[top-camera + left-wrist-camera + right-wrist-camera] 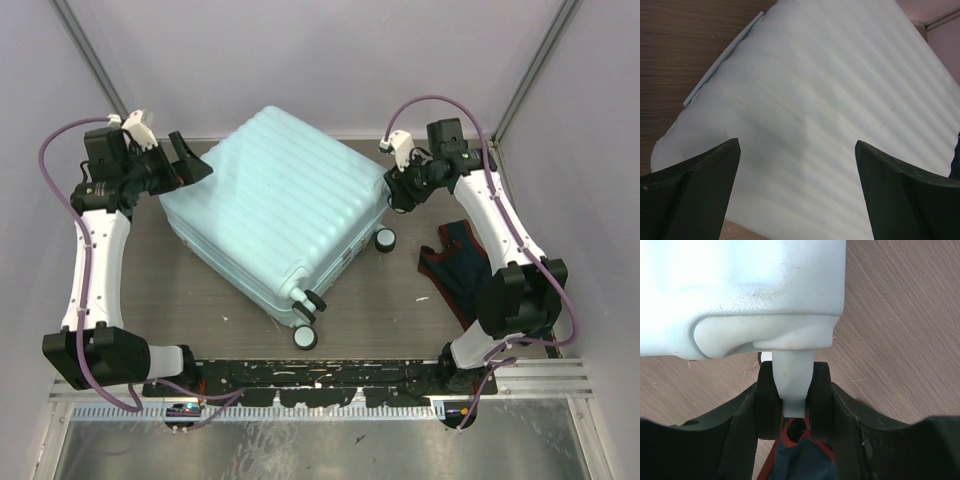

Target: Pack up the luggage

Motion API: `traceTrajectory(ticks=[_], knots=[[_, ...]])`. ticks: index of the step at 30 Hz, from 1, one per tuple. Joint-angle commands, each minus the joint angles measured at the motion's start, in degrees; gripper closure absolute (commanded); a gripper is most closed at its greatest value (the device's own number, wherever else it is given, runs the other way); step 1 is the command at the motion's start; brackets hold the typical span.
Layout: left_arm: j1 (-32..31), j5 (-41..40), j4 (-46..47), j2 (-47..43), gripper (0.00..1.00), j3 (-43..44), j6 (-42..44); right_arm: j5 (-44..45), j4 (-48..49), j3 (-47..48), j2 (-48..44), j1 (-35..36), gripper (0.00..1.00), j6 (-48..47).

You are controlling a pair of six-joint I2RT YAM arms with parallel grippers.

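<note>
The luggage (280, 200), a closed pale mint-blue ribbed hard-shell suitcase, lies flat and skewed in the middle of the table. My left gripper (190, 165) hangs open over its far-left corner; in the left wrist view the ribbed shell (830, 100) fills the gap between the spread fingers of the left gripper (796, 142). My right gripper (392, 185) is at the suitcase's right corner. In the right wrist view the right gripper (794, 405) is shut on a pale post (767, 400) under the pale shell (740, 285).
A dark blue garment with red trim (455, 265) lies on the wooden table (400, 300) to the right of the suitcase, under my right arm, and shows below the held post (800, 460). Wheels (384, 240) (305, 337) stick out along the near side.
</note>
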Motion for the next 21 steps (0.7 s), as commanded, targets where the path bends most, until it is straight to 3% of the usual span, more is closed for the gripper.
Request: traceTrajectory(ticks=[1,8,15,17,21], knots=[[2.0,-1.9,1.4,-1.6,0.02,0.6,-0.9,-3.6,14.6,-3.6,-5.0,-1.2,0.96,0.9],[5.8,-3.2,-2.2,-2.0,0.02,-1.3,-1.7,-5.2,18.0,-8.1,-3.7,-2.9,0.7,0.6],[18.4,1.9,-5.7,-0.1,0.02,-1.7,-5.9,-12.1,16.5,-9.3,-9.4,-5.3,0.05,5.6],[21.2,3.5,-5.0,-0.2,0.02,-2.9,-7.6,-15.2,16.7,-10.5,-11.9,-6.8,0.01,9.1],[24.4,3.7,-4.1,-1.1,0.02,-6.4,-10.7,-20.0,20.1,-18.2,-18.7,-9.2,0.0,18.7]])
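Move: The suitcase's left corner lies about 10 cm to the left of my left hand, some 3 cm back and 12 cm below; the suitcase's middle is roughly 16 cm to that hand's right, 3 cm back and 15 cm below. My right hand already grips the far upper wheel. From my right hand, the far lower wheel sits about 7 cm back, 2 cm left and 12 cm lower; the vest lies some 20 cm right, 15 cm back and 20 cm below. I let go of the far upper wheel with my right hand: still pinching, it sinks about 1.5 cm, then my fingers open wide and the hand rises some 4 cm, easing slightly back and rolling left side up. Meanwhile my open left hand sweeps about 13 cm left from over the suitcase to just past its left corner, sinking a little and turning some 25 degrees counter-clockwise. ##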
